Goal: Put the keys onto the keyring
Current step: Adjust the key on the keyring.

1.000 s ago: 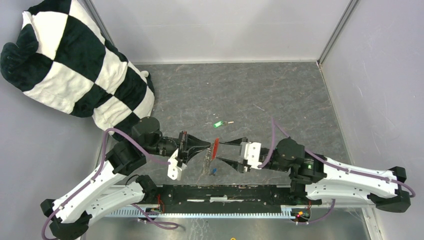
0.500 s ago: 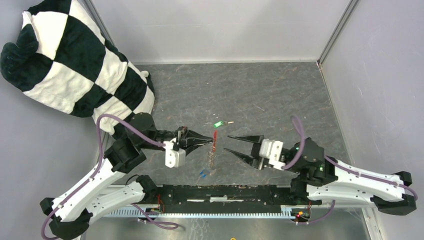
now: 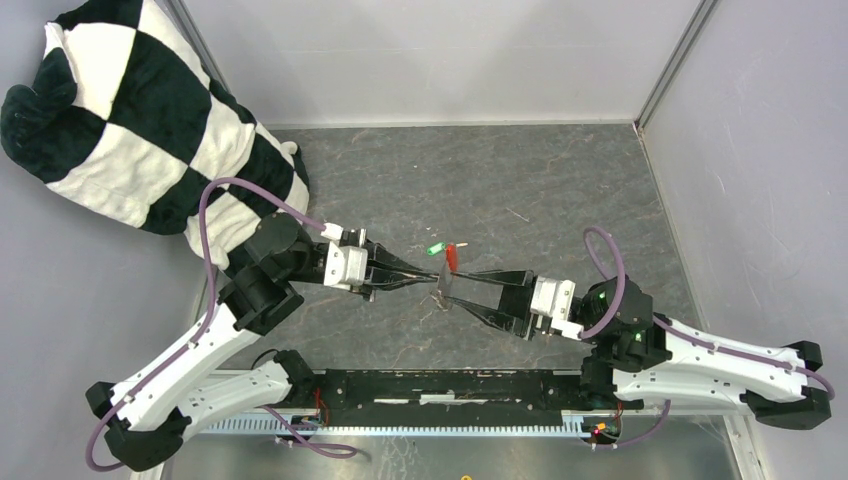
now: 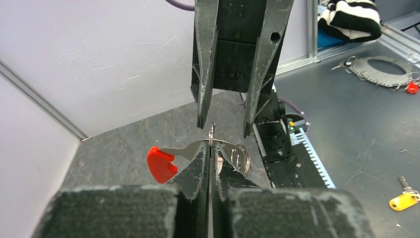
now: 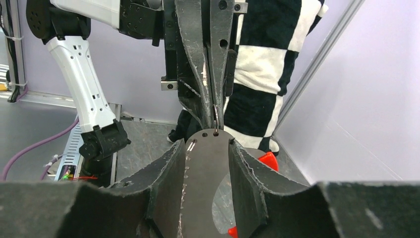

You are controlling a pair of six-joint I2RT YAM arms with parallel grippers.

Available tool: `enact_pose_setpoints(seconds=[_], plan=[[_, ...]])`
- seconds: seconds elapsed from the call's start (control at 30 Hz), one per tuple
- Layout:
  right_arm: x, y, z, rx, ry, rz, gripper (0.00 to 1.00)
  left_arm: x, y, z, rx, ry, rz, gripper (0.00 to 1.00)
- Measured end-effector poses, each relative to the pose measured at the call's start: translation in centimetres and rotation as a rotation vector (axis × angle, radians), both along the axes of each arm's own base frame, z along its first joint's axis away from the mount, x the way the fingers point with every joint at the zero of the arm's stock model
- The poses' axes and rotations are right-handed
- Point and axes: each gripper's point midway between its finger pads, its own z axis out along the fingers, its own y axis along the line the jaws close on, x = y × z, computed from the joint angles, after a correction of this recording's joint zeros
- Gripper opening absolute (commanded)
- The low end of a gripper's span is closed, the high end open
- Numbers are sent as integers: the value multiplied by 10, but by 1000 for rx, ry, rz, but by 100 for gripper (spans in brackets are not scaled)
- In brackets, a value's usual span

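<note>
My left gripper is shut on the thin wire ring of the keyring, holding it above the table. A flat grey metal plate hangs from that ring, and red plastic pieces show beside it. The right gripper faces the left one tip to tip, and its fingers are part open around the plate. In the top view the red tag sticks up where the grippers meet. A key with a green head lies on the table just behind them.
A black-and-white checked cushion fills the far left corner. Grey walls enclose the grey table at the back and right. The black rail with the arm bases runs along the near edge.
The left gripper carried the keyring away from the near edge toward the green key. The right gripper rose and narrowed around the metal plate. The blue key no longer shows.
</note>
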Motion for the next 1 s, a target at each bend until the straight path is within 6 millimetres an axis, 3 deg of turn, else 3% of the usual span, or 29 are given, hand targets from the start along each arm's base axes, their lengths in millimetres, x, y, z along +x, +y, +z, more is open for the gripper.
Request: enact_pose_setpoints(seconds=[0.37,0.73,1.0], plan=[[0,8,4,17,-9,13,36,-12,0,5,-7,33,-66,2],[-5,15,8,34,-16,45,23,-16,3,8,-16,23,-78,2],[-5,15,11,41,-11,49,24,-19,5,9,-19,18,-85,2]])
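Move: The right hand, fingers open, goes for the small ring in the left fingertips, about 2 cm to its left, 1 cm ahead and 1 cm up. The keyring plate hangs from this ring, its middle some 1 cm left of the right hand and 3 cm below; the red handle lies about 5 cm ahead and 3 cm below. The left hand already pinches the ring at its tips, about level with its hand point. The left fingertips keep their pinch on the small ring and draw it back about 2 cm, rising slightly and turning about 5 degrees clockwise. Meanwhile the right hand eases left some 1.5 cm and up 1 cm towards the ring, its fingers closing by about half without shutting, one tip on either side of the plate's top where the ring sits; whether they touch can't be seen. ##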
